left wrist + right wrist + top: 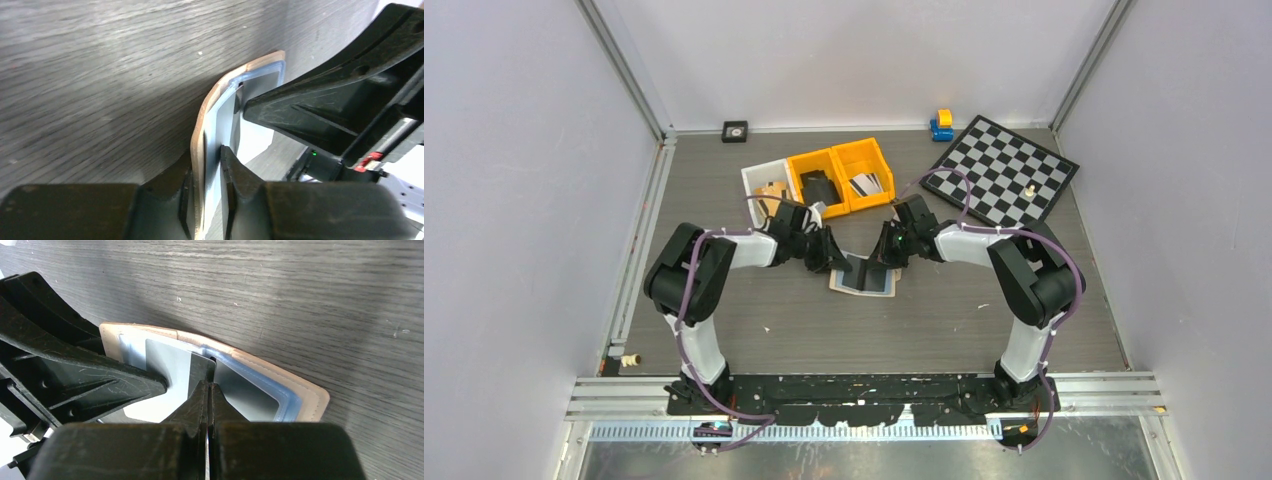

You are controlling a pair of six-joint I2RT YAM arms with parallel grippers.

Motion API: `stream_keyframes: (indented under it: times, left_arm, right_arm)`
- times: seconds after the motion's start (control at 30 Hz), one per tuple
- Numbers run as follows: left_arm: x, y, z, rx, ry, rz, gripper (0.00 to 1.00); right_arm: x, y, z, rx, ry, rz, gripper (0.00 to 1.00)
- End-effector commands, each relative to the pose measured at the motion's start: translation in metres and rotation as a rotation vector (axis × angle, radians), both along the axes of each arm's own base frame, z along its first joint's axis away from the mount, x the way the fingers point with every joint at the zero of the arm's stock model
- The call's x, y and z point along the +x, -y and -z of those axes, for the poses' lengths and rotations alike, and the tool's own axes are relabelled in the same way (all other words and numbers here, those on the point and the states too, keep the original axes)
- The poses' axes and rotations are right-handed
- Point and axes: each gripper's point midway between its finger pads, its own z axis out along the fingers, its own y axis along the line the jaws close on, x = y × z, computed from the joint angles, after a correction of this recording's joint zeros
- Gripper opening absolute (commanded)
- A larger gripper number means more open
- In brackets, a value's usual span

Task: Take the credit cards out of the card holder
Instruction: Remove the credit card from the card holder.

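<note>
The beige card holder lies open on the table between the two arms, its grey pockets up. My left gripper is shut on its left flap, one finger on the tan outside and one on the grey lining. My right gripper has its jaws pressed together on the thin edge of a light grey credit card with a dark stripe that lies in the left half. The right half lies flat, with a grey card in its pocket.
Behind the holder stand a white bin and two orange bins; these hold a black item and a striped card. A chessboard lies at the back right, a blue and yellow toy beyond it.
</note>
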Motion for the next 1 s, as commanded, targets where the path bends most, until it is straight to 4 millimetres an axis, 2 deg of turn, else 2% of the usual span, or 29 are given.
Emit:
stream_keyframes:
  times: [0.0, 0.07, 0.13, 0.3, 0.37, 0.5, 0.63, 0.73, 0.97]
  left_arm:
    - [0.008, 0.010, -0.004, -0.053, -0.004, 0.024, 0.12]
    - [0.007, 0.012, -0.006, -0.081, -0.013, 0.028, 0.00]
    - [0.008, 0.014, -0.015, -0.137, -0.018, 0.023, 0.00]
    - [0.013, 0.015, -0.043, -0.292, 0.014, -0.002, 0.00]
    - [0.013, 0.013, -0.052, -0.306, 0.032, -0.009, 0.00]
    - [0.015, 0.004, -0.073, -0.329, 0.093, -0.035, 0.00]
    - [0.016, -0.003, -0.096, -0.408, 0.145, -0.065, 0.00]
    - [0.016, -0.004, -0.108, -0.465, 0.153, -0.073, 0.00]
    - [0.013, 0.000, -0.131, -0.577, 0.179, -0.043, 0.00]
  right_arm:
    - [0.008, -0.008, -0.012, 0.029, 0.035, -0.007, 0.00]
    - [0.008, -0.010, -0.017, 0.045, 0.044, -0.009, 0.00]
    - [0.006, -0.011, -0.025, 0.070, 0.052, -0.014, 0.01]
    - [0.012, -0.005, -0.063, 0.149, 0.176, 0.011, 0.03]
    - [0.013, 0.002, -0.077, 0.186, 0.219, 0.035, 0.10]
    - [0.013, 0.007, -0.101, 0.266, 0.287, 0.055, 0.36]
    - [0.008, -0.003, -0.114, 0.359, 0.291, 0.018, 0.45]
    - [0.008, -0.007, -0.114, 0.381, 0.283, 0.014, 0.50]
    - [0.005, -0.012, -0.118, 0.427, 0.275, -0.010, 0.54]
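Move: The card holder lies on the table: its left edge is between the left hand's part-open fingers, its middle about 4 cm to their right, 1 cm back and 1 cm lower. The right hand's shut fingertips are over it, its middle some 2 cm left, 2 cm back and 1 cm below. From the left hand, the orange box of loose cards stands about 17 cm ahead and 4 cm right, the orange box with black things 17 cm ahead and 5 cm left. Left hand pinches the card holder's left edge, raises it about 9 cm; right hand rises too, opening. ##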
